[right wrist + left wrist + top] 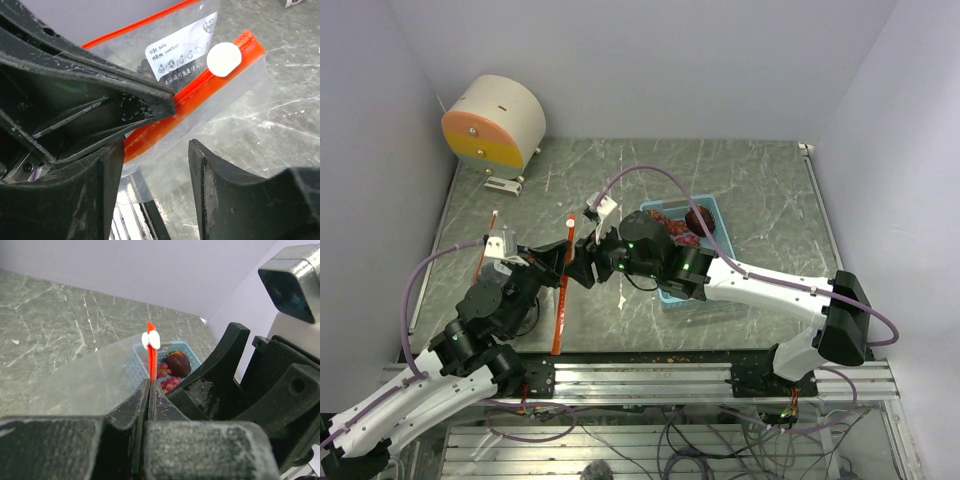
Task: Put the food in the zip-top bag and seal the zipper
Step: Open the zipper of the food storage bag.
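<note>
The zip-top bag (170,45) is clear, with a printed label. Its orange-red zipper (562,290) runs front to back at the table's left centre, with a white slider (223,59) at its far end. My left gripper (558,264) is shut on the zipper (150,362), holding it on edge. My right gripper (155,170) is open, right beside the left one; the bag's clear edge below the zipper (200,90) lies between its fingers (215,185). The food (678,225), dark red berries (169,382) and a round red fruit (177,364), lies in the blue tray (710,208).
The right arm (760,285) reaches across the front of the blue tray. A round white and orange device (495,122) stands at the back left. The table's metal front rail (650,378) runs along the near edge.
</note>
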Tool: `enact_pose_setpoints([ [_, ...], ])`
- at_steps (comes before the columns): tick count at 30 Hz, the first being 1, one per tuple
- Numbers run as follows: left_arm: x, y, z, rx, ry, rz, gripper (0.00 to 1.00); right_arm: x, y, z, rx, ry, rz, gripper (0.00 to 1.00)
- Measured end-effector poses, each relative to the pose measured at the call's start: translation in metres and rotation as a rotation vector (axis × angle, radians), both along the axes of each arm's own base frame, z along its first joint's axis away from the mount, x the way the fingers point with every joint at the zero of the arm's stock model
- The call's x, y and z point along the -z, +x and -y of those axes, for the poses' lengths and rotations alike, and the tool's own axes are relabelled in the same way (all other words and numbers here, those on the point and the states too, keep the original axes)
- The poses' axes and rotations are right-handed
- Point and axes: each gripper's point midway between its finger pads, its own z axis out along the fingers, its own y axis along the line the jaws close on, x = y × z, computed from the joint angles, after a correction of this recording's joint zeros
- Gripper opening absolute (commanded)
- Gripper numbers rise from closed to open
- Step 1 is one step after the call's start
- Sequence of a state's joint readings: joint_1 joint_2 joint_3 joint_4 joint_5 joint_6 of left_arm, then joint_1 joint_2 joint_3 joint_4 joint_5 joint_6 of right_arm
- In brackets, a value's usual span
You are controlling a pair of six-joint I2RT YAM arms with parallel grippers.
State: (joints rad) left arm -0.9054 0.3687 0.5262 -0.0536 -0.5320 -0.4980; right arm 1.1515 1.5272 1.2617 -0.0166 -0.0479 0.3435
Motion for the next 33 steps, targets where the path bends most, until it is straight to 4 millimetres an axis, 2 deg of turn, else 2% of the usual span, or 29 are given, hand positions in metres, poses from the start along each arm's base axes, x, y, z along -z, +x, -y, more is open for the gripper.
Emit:
enact_pose_setpoints([
  [13,-0.001,0.003,-0.006,-0.034,-0.007,0.002,0.07,-0.003,0.000,-0.008,0.052,0.007,-0.036,0.52],
  [25,-0.002,0.003,-0.011,-0.056,-0.007,0.007,0.07,0.008,-0.002,-0.015,0.118,-0.039,-0.045,0.48],
  [29,-0.003,0.002,-0.011,-0.050,-0.013,0.012,0.07,0.009,0.002,-0.016,0.143,-0.044,-0.032,0.30],
  [30,-0.004,0.001,-0.012,-0.049,-0.014,0.013,0.07,0.009,0.004,-0.016,0.152,-0.047,-0.027,0.23],
  [32,-0.004,0.000,-0.012,-0.044,-0.014,0.014,0.07,0.013,0.007,-0.015,0.176,-0.058,-0.016,0.00],
  [33,-0.003,-0.001,-0.012,-0.041,-0.011,0.012,0.07,0.015,0.010,-0.014,0.194,-0.065,-0.009,0.00],
])
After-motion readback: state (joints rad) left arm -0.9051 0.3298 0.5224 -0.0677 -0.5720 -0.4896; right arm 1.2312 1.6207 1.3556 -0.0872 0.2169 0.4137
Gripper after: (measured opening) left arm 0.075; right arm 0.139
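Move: The right hand, fingers half open, is after the bag's zipper lip just under the left fingertips: about 1 cm ahead, 1 cm to its left and 1 cm lower. The zipper's white end piece stands some 6 cm ahead, 1 cm left and 2 cm above; the blue tray is roughly 22 cm right, 5 cm ahead and 21 cm below. The left hand already pinches the orange strip; the spot to be gripped is level with it fore and aft, about 1 cm right and 2 cm below. Leftward by about 1.5 cm, the right hand eases its half-open fingers in around the zipper lip under the left fingertips, then slips down and slightly forward, turning some 10 degrees clockwise, while its fingers close nearly shut and pinch the clear film beside the orange strip. The left hand keeps its pinch on the strip and drifts about 1 cm left. ##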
